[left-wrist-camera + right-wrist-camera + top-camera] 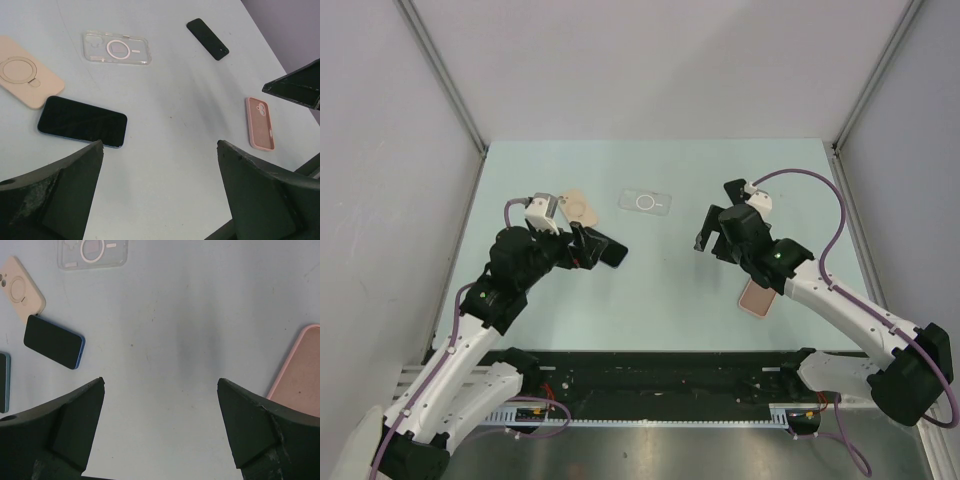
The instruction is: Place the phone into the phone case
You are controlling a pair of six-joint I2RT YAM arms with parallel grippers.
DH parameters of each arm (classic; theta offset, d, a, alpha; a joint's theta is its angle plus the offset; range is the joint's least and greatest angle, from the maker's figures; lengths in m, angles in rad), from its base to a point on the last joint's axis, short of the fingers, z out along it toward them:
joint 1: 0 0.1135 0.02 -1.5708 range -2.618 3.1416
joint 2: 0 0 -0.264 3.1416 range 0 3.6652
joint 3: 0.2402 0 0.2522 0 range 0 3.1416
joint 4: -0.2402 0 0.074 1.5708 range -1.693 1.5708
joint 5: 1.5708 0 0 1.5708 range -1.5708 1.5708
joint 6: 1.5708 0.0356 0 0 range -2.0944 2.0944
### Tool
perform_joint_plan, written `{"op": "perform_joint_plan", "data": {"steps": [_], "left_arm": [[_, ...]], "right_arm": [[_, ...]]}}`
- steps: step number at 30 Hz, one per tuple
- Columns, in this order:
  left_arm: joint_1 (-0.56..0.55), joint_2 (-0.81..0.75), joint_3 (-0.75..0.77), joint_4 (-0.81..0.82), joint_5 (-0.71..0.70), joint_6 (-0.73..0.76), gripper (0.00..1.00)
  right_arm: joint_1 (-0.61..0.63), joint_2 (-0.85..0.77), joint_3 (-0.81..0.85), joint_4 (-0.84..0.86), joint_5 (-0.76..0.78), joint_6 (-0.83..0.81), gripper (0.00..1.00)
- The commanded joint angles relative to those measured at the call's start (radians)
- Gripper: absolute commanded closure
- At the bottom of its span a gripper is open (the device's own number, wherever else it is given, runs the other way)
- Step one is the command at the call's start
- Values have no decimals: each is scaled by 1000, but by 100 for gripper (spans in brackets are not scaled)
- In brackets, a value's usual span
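A dark phone with a blue edge [82, 122] lies face up on the table beside a beige case with a ring [25, 72]. It also shows in the top view [615, 253] and the right wrist view [54, 341]. A clear case [646, 202] lies at the far middle. A pink case [758, 297] lies open side up by the right arm. A second black phone [207, 39] lies to the right of the clear case. My left gripper [588, 248] is open and empty, just short of the blue-edged phone. My right gripper [720, 235] is open and empty above bare table.
Another dark phone [2, 382] shows at the left edge of the right wrist view. The beige case [582, 207] sits far left of the clear case. White walls enclose the table [660, 300] on three sides.
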State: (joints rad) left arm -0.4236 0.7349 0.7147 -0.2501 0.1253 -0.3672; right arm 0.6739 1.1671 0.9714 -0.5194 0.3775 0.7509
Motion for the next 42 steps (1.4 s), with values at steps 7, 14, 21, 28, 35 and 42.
{"op": "perform_joint_plan", "data": {"steps": [7, 14, 21, 28, 35, 42], "left_arm": [[-3, -3, 15, 32, 17, -19, 0], [-3, -12, 8, 35, 30, -24, 0], [-3, -14, 6, 40, 33, -21, 0], [-3, -23, 3, 34, 17, -18, 0], [-3, -40, -14, 49, 2, -6, 0], [-1, -29, -6, 35, -15, -4, 0]], "right_arm": [[-89, -11, 33, -77, 49, 19, 0], [-344, 133, 33, -227, -20, -71, 11], [-390, 307, 33, -196, -100, -131, 48], [-389, 411, 23, -169, -111, -93, 60], [-389, 437, -34, -137, -130, -78, 63], [-390, 450, -63, -90, -157, -78, 71]]}}
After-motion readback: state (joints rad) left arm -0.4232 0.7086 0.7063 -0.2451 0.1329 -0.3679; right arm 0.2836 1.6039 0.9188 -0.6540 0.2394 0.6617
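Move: The pink phone case lies about 15 cm to the right of my right hand, 5 cm back and some 17 cm below it. On the same table, the black phone is about 28 cm ahead and 13 cm to the right, the clear case 26 cm ahead and 19 cm left, and the blue-edged phone 10 cm ahead and 30 cm left. From my left hand, the pink case lies roughly 48 cm right, 3 cm back and 23 cm down. I swing my right hand about 12 cm to the right towards the pink case, then drop it some 16 cm, easing off near the table, while the wrist tips down about 35 degrees. On the way my fingers close from wide open to about a third, ending astride the case's left long rim, one outside and one inside the tray. ##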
